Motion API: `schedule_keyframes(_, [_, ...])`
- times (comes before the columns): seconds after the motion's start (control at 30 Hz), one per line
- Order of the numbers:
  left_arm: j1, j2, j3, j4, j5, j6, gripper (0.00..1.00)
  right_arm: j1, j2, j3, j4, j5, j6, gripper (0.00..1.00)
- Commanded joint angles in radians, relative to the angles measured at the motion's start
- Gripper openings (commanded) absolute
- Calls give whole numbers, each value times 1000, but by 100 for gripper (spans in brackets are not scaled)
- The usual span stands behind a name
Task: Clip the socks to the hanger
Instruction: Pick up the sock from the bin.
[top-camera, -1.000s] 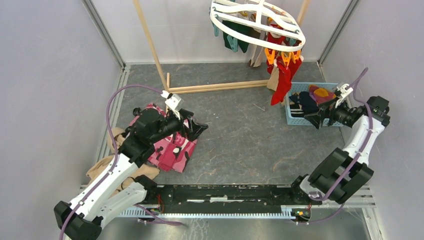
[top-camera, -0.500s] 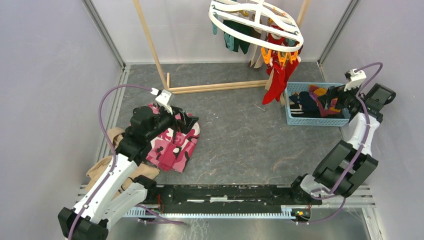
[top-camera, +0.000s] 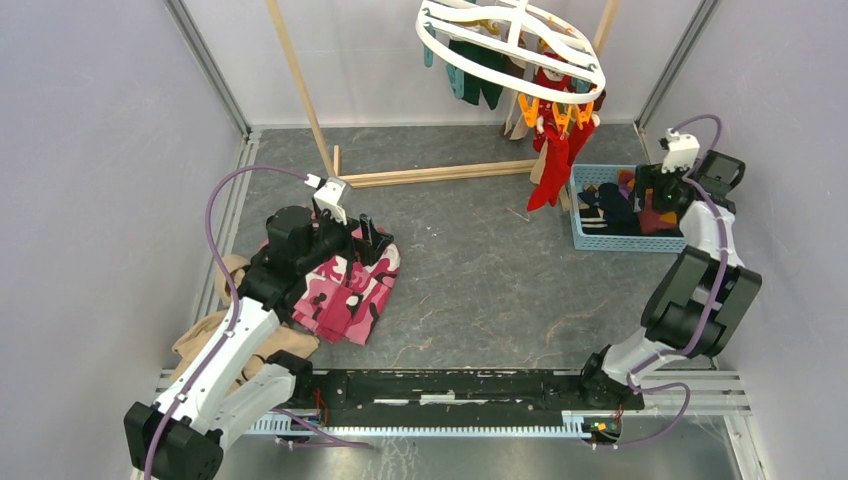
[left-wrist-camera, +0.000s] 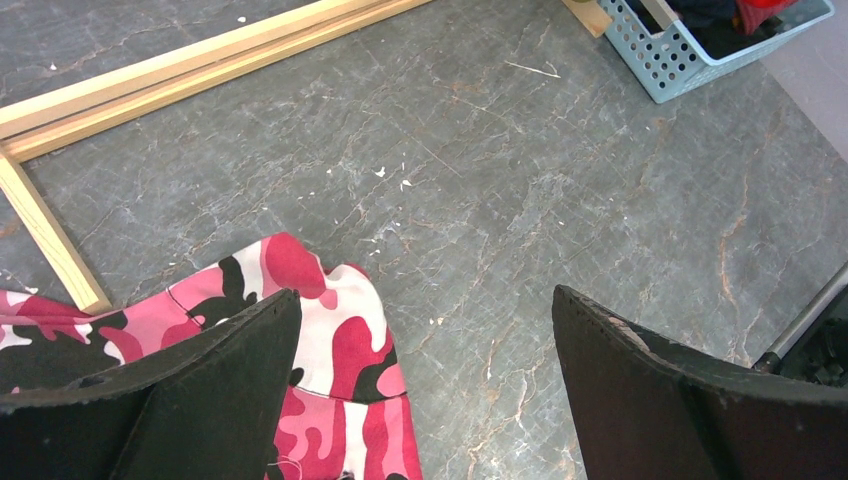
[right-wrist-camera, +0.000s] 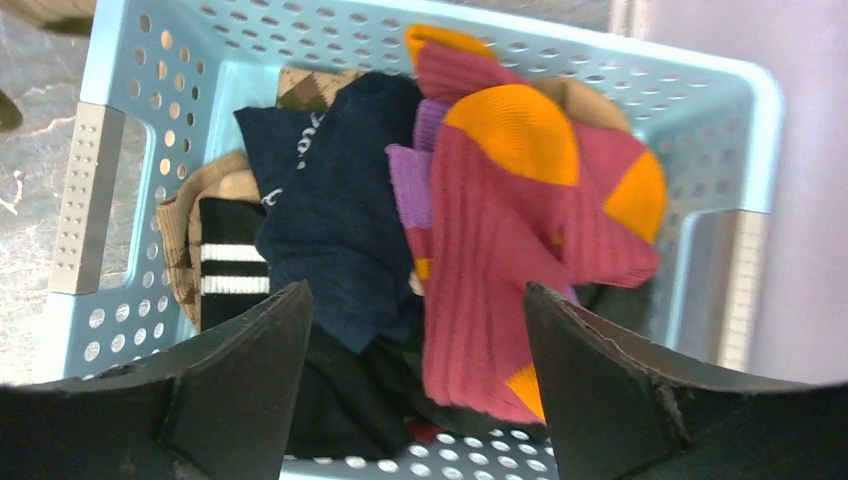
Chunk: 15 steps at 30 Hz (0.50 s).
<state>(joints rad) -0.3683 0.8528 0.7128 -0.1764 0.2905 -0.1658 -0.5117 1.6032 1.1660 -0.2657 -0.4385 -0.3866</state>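
Observation:
The white oval hanger (top-camera: 510, 45) hangs at the top with a red sock (top-camera: 545, 175) and a dark green sock (top-camera: 482, 85) clipped to it. More socks lie in the blue basket (top-camera: 582, 238): a maroon sock with orange patches (right-wrist-camera: 500, 250), a navy sock (right-wrist-camera: 330, 220) and a black sock with white stripes (right-wrist-camera: 232, 275). My right gripper (right-wrist-camera: 415, 290) is open just above this pile, pointing down, with nothing between its fingers. My left gripper (left-wrist-camera: 425, 293) is open over the grey floor at the edge of the camouflage cloth, holding nothing.
A pink camouflage cloth (top-camera: 345, 295) and a tan cloth (top-camera: 200, 340) lie under my left arm. A light wooden pole rack (top-camera: 300, 90) stands at the back, its base bar (left-wrist-camera: 200, 65) on the floor. The basket's perforated walls (right-wrist-camera: 120, 90) surround the socks.
My right arm has come lower over the basket, pointing down into the socks. The left gripper drew back slightly over the camouflage cloth. The hanger sways a little.

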Motion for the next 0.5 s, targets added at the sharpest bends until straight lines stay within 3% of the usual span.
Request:
schedule_keyframes(0.0, [14, 4, 7, 13, 11, 56, 100, 71, 64, 62, -44, 84, -32, 81])
schedule_keyframes(0.47, [25, 11, 7, 10, 18, 52, 100, 167, 198, 156, -84, 282, -106, 33])
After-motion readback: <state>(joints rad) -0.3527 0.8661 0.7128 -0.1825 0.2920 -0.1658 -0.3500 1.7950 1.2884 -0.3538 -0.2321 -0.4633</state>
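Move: The navy sock in the basket lies about 6 cm ahead of the right hand, 3 cm to its left and 8 cm below. On its right is the maroon-and-mustard sock, some 5 cm ahead and 6 cm right of the hand; on its left the black striped sock, roughly 4 cm ahead and 10 cm left, both equally low. From the left hand the navy sock is some 18 cm ahead, 55 cm right and 16 cm down. The navy sock's near part comes between the right fingertips as that hand sinks about 5 cm into the basket, going some 3 cm forward and 2–3 cm left, most of the way early on. The wrist tips down roughly 10 degrees while the fingers close from wide open to well under half, one each side of the dark cloth; a firm pinch can't be seen yet. ##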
